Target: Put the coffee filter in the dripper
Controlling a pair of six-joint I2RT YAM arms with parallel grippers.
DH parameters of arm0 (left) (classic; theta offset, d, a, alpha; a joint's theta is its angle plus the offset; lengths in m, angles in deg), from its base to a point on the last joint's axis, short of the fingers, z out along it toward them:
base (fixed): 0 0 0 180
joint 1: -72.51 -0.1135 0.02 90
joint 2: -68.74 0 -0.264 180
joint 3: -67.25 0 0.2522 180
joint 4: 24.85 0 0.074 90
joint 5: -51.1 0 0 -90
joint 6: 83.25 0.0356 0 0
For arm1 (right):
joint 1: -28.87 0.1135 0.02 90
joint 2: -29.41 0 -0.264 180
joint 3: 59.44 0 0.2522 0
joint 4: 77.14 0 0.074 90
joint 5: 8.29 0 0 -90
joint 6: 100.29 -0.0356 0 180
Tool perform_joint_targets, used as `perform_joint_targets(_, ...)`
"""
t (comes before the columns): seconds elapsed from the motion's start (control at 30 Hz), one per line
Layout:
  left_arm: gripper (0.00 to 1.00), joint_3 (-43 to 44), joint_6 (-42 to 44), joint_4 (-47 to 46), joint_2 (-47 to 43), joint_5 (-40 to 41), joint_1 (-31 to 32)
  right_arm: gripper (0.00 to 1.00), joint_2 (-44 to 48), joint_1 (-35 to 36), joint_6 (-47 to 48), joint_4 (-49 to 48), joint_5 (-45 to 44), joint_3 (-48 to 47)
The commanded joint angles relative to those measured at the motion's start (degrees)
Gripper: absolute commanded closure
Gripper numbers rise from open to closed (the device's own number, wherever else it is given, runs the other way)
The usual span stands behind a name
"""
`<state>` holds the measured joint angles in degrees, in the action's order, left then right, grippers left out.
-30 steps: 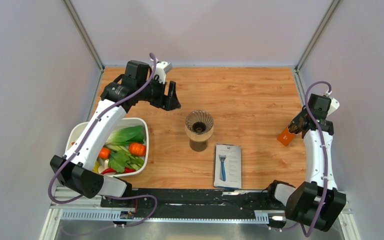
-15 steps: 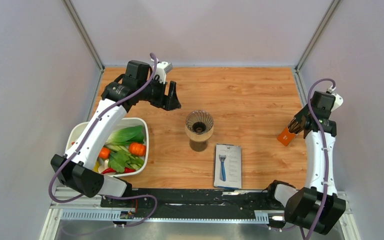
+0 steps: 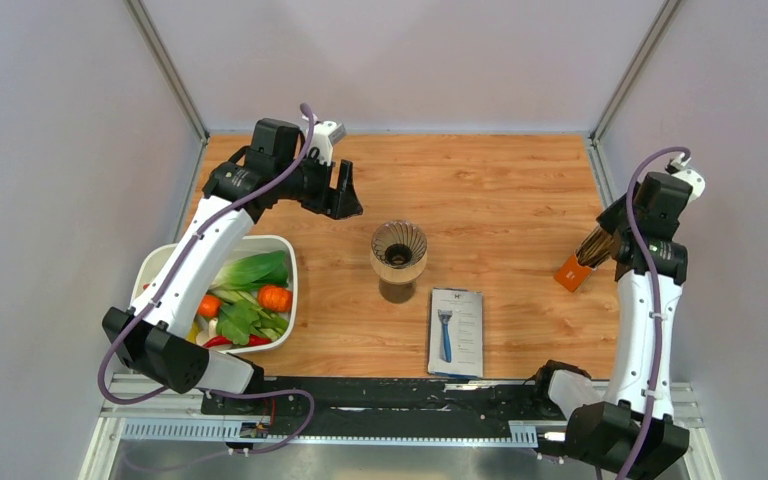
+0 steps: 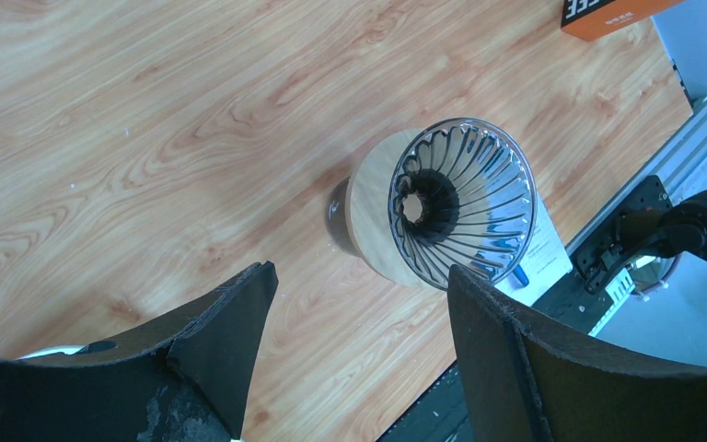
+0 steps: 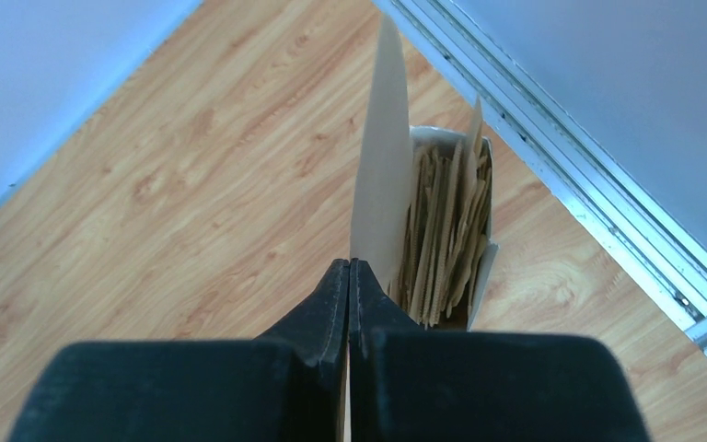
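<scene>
The dripper [image 3: 398,248], a translucent ribbed cone on a brown base, stands at the table's middle; it also shows in the left wrist view [image 4: 460,214]. My left gripper [image 3: 342,198] is open and empty, hovering to the dripper's upper left. My right gripper [image 3: 600,243] is shut on a flattened tan coffee filter [image 5: 382,180], held edge-on above the open orange box [image 3: 572,272] at the right. The box holds several more filters [image 5: 446,230].
A white tub of vegetables [image 3: 235,295] sits at the near left. A razor package [image 3: 456,331] lies just in front of the dripper. Grey walls and metal rails [image 5: 552,157] close in beside the right arm.
My right arm has risen, lifting a filter out of the orange box. The left arm has barely moved.
</scene>
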<state>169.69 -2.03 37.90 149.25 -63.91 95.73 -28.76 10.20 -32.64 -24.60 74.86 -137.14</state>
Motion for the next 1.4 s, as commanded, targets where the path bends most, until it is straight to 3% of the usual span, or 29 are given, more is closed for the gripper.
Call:
perform_joint_targets(0.0,0.21,3.42,0.18,-0.93,-0.07,-1.1,-0.02,1.0,2.67,-0.27,1.58,-0.63,4.16,-5.07)
perform_joint_targets(0.2,0.21,3.7,0.99,-2.18,-1.27,0.33,-0.02,1.0,5.2,-0.3,6.81,-1.02,12.57,-8.16)
perform_joint_targets(0.33,0.21,4.79,1.99,-3.29,-1.89,-0.38,-0.02,1.0,7.23,-0.3,11.9,-2.71,23.43,-9.59)
perform_joint_targets(0.43,0.21,6.35,3.89,-3.92,-2.49,-2.3,-0.02,1.0,8.33,-0.31,14.63,-3.76,33.99,-10.84)
perform_joint_targets(0.57,0.21,6.77,7.37,-5.26,-3.97,-7.44,-0.04,1.0,9.53,-0.32,17.22,-7.42,54.52,-10.6)
perform_joint_targets(0.67,0.21,6.6,4.91,-8.25,-5.17,-10.89,-0.1,1.0,9.23,-0.26,15.33,-11.98,69.2,-9.66)
perform_joint_targets(0.83,0.21,1.51,-3.15,-21.07,-8.05,-24.07,-0.07,1.0,9.11,-0.29,5.22,-26.06,82.62,-7.76)
perform_joint_targets(0.97,0.21,-7.24,-14.09,-38.83,-11.68,-28.7,0.02,1.0,10.19,0.38,-8.18,-46.57,85.95,-5.05)
perform_joint_targets(1.03,0.21,-10.7,-18.65,-46.33,-12.38,-30.04,0.35,1.0,9.45,1.78,-9.37,-48.12,86.42,-6.36)
perform_joint_targets(1.27,0.21,-13.1,-22.72,-54.43,-11.1,-27.37,5.0,1.0,9.98,6.59,-11.47,-50.57,81.39,-5.93)
perform_joint_targets(1.37,0.21,-15.71,-27.11,-62.95,-10.94,-26.02,7.52,1.0,10.01,8.79,-13.73,-52.34,79.74,-4.7)
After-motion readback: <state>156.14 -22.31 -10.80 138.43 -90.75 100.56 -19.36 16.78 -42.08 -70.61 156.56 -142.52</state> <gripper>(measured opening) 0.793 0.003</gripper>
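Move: The right fingers already pinch the coffee filter, drawn clear of its box; the dripper on its stand is about 38 cm to this hand's left, 6 cm back and 11 cm lower, and the filter box some 5 cm back and 17 cm below. The filter lies roughly 48 cm right of the open left hand and about level with it; the dripper is 8 cm right, 7 cm back and 14 cm below, the booklet some 20 cm right and 18 cm back on the table. Keep the right gripper shut on the filter and swing it about 24 cm left towards the dripper's side of the table, rising some 20 cm and drawing back 10, while the wrist turns roughly 90 degrees counter-clockwise and levels off. Raise the open left gripper about 14 cm, drift right and back over the dripper, and level its fingers to face the filter. ##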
